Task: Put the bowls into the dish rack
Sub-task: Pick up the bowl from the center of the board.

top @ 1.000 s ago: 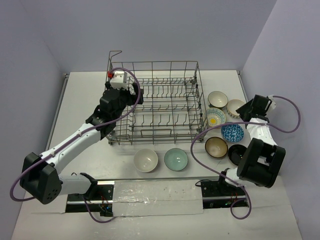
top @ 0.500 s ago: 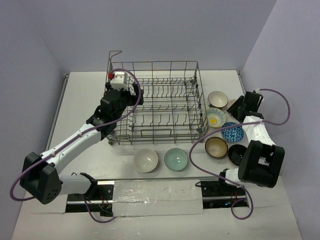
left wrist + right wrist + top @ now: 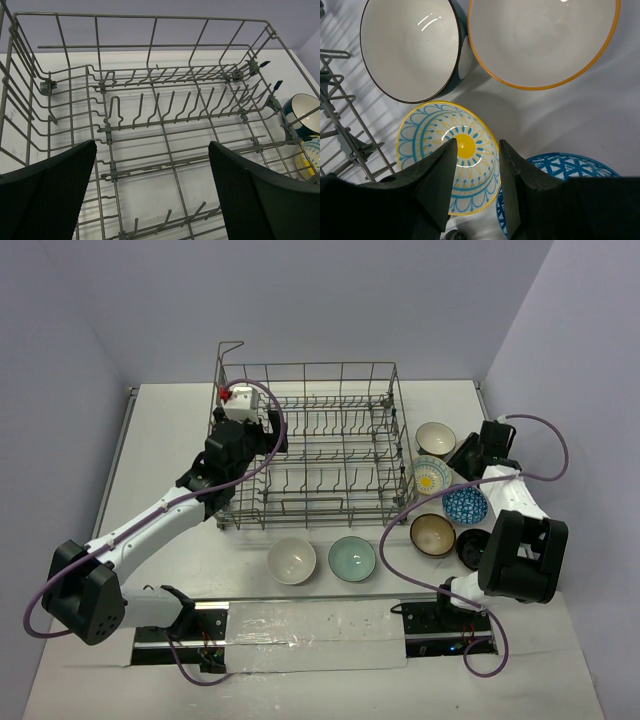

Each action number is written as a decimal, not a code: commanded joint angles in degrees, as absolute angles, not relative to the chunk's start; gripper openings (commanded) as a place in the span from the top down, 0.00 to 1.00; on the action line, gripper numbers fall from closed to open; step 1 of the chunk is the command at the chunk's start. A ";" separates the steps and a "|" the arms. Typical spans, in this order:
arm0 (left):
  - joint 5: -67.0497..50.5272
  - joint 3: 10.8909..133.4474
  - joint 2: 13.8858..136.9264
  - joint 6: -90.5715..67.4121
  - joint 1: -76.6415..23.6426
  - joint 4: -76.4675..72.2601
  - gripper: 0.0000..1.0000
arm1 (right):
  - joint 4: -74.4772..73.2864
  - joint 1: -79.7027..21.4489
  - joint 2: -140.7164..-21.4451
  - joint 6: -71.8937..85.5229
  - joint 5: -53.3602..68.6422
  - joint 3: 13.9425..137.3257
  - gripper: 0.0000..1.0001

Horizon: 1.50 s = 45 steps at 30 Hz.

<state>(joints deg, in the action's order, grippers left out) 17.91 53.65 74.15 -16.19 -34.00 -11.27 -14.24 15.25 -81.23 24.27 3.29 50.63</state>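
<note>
The grey wire dish rack (image 3: 318, 445) holds no bowls. My left gripper (image 3: 268, 432) hovers over its left part, and in the left wrist view its jaws (image 3: 151, 150) stand wide open above the tines with nothing between them. My right gripper (image 3: 463, 456) is low over the bowls right of the rack. It is open (image 3: 476, 145), straddling the right rim of the yellow-and-blue patterned bowl (image 3: 427, 135), one finger over the inside, one outside. Beside it are a dark-rimmed white bowl (image 3: 410, 47), an orange-rimmed bowl (image 3: 540, 40) and a blue patterned bowl (image 3: 570, 167).
A tan bowl (image 3: 432, 534) and a black bowl (image 3: 470, 548) sit near the right arm's base. In front of the rack stand a cream bowl (image 3: 292, 560) and a pale green bowl (image 3: 352, 559). The rack's wire side (image 3: 340, 135) is close to the patterned bowl's left.
My right gripper has moved left over the patterned bowl, covering the orange-rimmed bowl from above, and its jaws have narrowed. The left gripper has barely shifted and stays open.
</note>
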 commanded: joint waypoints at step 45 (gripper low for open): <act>18.54 53.44 75.59 -17.58 -34.37 -11.69 0.01 | -17.22 12.92 -89.03 21.53 5.54 55.46 1.00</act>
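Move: The flower-patterned bowl's middle lies about 5 cm left of the right hand, 1 cm back and 7 cm below; its right-hand rim is nearest the fingers. The teal bowl sits 8 cm ahead and 4 cm left, the orange-rimmed bowl 4 cm ahead and 5 cm right, and the blue bowl 8 cm back and 3 cm right, all about as low. From the left hand the flower-patterned bowl is some 38 cm right, 8 cm back and well below, about 23 cm. The right hand's fingers pinch the rim of the flower-patterned bowl on its right side. The half-open hand first sinks about 4 cm with a slight shift left, tipping a little further down, then closes almost fully on the wall and eases about 1 cm up, forward and left with its hold kept. ##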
